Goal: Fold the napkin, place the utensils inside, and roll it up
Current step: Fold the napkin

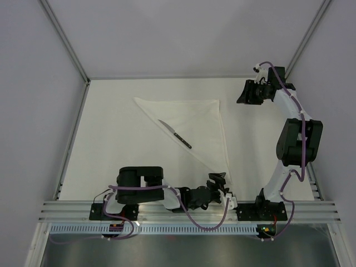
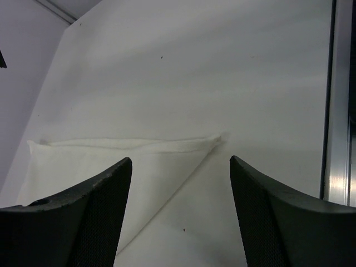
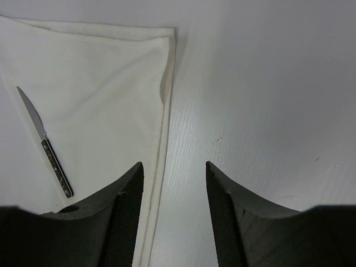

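The napkin (image 1: 194,119) lies flat on the white table, folded into a triangle. A small knife (image 1: 174,134) with a silver blade and dark handle rests along its long diagonal edge. My left gripper (image 1: 217,179) is open, low beside the napkin's near corner. In the left wrist view the napkin (image 2: 111,161) runs under the left finger, and nothing sits in the left gripper (image 2: 181,161). My right gripper (image 1: 240,93) hovers open just right of the napkin's far right corner. The right wrist view shows the napkin (image 3: 94,83), the knife (image 3: 44,142) and the empty right gripper (image 3: 174,165).
Grey enclosure walls (image 1: 39,111) close in the table on the left, back and right. An aluminium rail (image 1: 189,208) runs along the near edge by the arm bases; a metal rail (image 2: 336,111) shows at the right of the left wrist view.
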You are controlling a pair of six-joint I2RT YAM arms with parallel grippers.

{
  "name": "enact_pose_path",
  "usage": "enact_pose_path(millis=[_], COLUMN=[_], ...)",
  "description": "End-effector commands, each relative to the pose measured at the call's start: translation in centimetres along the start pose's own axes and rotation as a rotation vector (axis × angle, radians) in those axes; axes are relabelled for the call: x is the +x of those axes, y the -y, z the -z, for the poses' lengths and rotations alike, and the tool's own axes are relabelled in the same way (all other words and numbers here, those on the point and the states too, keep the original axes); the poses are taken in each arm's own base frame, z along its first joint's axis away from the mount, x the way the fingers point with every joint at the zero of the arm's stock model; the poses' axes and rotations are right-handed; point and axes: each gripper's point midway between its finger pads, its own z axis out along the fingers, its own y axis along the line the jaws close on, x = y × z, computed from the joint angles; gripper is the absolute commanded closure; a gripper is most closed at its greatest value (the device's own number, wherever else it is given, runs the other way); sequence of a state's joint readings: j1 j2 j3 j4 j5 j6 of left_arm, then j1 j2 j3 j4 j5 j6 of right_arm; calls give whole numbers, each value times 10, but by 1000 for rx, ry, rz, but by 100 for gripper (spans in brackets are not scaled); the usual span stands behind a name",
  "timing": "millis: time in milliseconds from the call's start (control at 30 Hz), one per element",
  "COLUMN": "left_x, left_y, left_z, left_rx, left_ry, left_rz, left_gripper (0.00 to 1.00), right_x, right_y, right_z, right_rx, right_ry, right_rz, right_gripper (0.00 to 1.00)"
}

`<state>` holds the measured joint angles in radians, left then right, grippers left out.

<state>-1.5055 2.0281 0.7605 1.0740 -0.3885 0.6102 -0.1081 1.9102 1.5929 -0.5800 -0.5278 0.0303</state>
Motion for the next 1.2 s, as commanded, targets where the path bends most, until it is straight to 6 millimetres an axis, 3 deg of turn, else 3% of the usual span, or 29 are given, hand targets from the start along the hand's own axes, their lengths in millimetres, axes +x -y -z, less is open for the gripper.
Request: enact_pose_path(millis=[0,233,533,833,867,933,1000,1067,1167], left_x=[-16,-10,-4,0,0,0,-1,-2,-10], left_y=[8,19,32,23,22,20,18,17,12], left_z=[-8,-16,-26,-35,-35,-37,-38,-39,-40], left_rx=[13,30,67,40,36,34,31,29,28], left_ry=[61,51,30,7,5,0,-4,-3,-1], left_rz=[-55,-90,-99,-60,-53,-50,-38,-20,22], left_gripper=[25,30,50,63,70,73,89,98,98], right_x=[-23,-23,-25,-25,-25,-25,-25,-24,-25], right_y=[-15,-14,-15,-14,-15,-15,-15,-14,-14], right_z=[22,23,25,24,24,24,23,23,23], right_rx=[-26,-28,-31,-35,-36,-36,-36,-34,-31], right_ry=[77,80,84,85,84,84,84,80,82], right_rz=[22,15,11,9,8,10,10,6,8], right_gripper=[46,47,48,49,49,49,49,50,50])
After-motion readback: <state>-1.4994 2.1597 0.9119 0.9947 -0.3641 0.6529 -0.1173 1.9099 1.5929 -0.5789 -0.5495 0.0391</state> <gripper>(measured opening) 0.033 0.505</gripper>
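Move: The napkin's near right corner lies just off the left fingertips, about 4 cm to the right, 1 cm ahead and some 3 cm below. From the left hand, the knife on the napkin is roughly 23 cm ahead and 21 cm to the left, and the napkin's far right corner is about 38 cm ahead and 1 cm to the left. From the idle right hand, that near corner sits around 35 cm back, 7 cm left and 12 cm down. Drop the left gripper to the table and slide it right onto the napkin's near right corner, about 3 cm across and just under 3 cm down, most of the drop coming first. Shut the well-opened fingers steadily as you go, and finish by pinching the corner between the fingertips. ##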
